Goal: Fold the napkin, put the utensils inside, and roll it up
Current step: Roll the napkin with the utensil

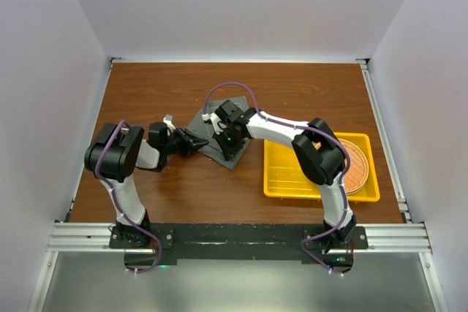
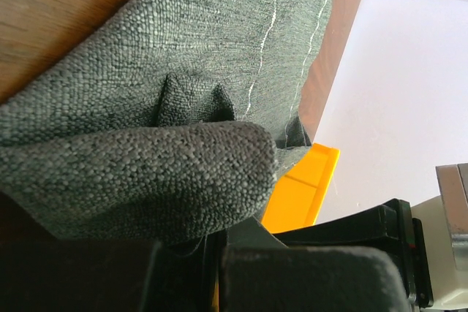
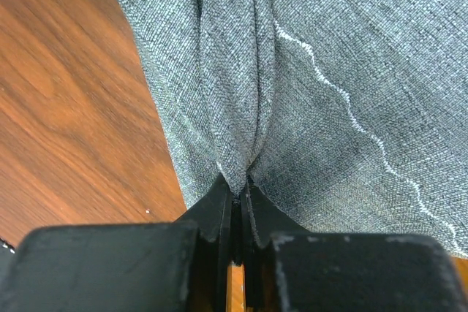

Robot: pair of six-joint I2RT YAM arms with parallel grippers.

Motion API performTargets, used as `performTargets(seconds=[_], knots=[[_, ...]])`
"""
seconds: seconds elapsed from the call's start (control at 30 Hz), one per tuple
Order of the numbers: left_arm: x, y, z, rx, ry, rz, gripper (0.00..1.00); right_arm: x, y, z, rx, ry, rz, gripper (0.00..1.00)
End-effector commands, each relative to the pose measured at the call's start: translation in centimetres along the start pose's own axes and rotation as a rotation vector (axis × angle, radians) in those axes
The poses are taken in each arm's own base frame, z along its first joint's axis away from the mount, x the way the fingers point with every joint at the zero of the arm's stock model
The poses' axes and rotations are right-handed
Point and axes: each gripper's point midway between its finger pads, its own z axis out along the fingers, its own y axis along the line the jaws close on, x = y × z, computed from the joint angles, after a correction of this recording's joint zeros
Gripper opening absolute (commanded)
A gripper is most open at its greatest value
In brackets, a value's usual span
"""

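The dark grey napkin point(image 1: 216, 131) lies crumpled on the wooden table, left of the yellow tray. My left gripper point(image 1: 197, 144) is shut on the napkin's left edge; in the left wrist view a thick fold of napkin point(image 2: 146, 173) bulges over my left gripper point(image 2: 212, 242). My right gripper point(image 1: 229, 147) is shut on the napkin's near-right part. In the right wrist view the napkin point(image 3: 329, 71) rises in a pinched ridge into my right gripper point(image 3: 235, 189). Pale stitching runs across the cloth. The utensils are out of view.
A yellow tray point(image 1: 292, 173) sits at the right and holds a round woven orange-brown mat point(image 1: 357, 167). Its corner point(image 2: 303, 191) shows behind the cloth in the left wrist view. Brown table point(image 1: 146, 93) surrounds the napkin; white walls enclose the table.
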Motion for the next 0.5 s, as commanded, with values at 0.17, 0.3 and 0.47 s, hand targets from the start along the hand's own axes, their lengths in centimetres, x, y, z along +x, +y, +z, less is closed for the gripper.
performTargets(seconds=[0.17, 0.3, 0.47], knots=[[1.5, 8.9, -0.9, -0.337, 0.015, -0.077, 0.0, 3.8, -2.7, 0.8, 0.142, 0.124, 0.034, 0.36], [1.4, 9.0, -0.9, -0.345, 0.013, -0.081, 0.0, -0.5, -1.2, -3.4, 0.13, 0.011, 0.011, 0.54], [1.3, 9.0, -0.8, -0.348, 0.014, -0.086, 0.0, -4.2, 1.3, -6.0, 0.121, -0.108, -0.065, 0.64]])
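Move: The napkin's gathered fold is already between the right fingertips, just above the table. The napkin's near corner lies about 4 cm back and 2 cm right of that hand, 1 cm lower; the rolled part some 5 cm ahead and 7 cm left. The yellow tray's middle is around 29 cm to the right and 4 cm back. From the left hand, the fold lies roughly 7 cm right and 4 cm back, level with it. The napkin's gathered fold is let go: the right fingers open from nearly shut to well over half, at first in place, then the hand lifts about 1.5 cm off it, drifting slightly to its right and tipping only some 5 degrees. The left hand stays put beside the roll, fingers still shut. ##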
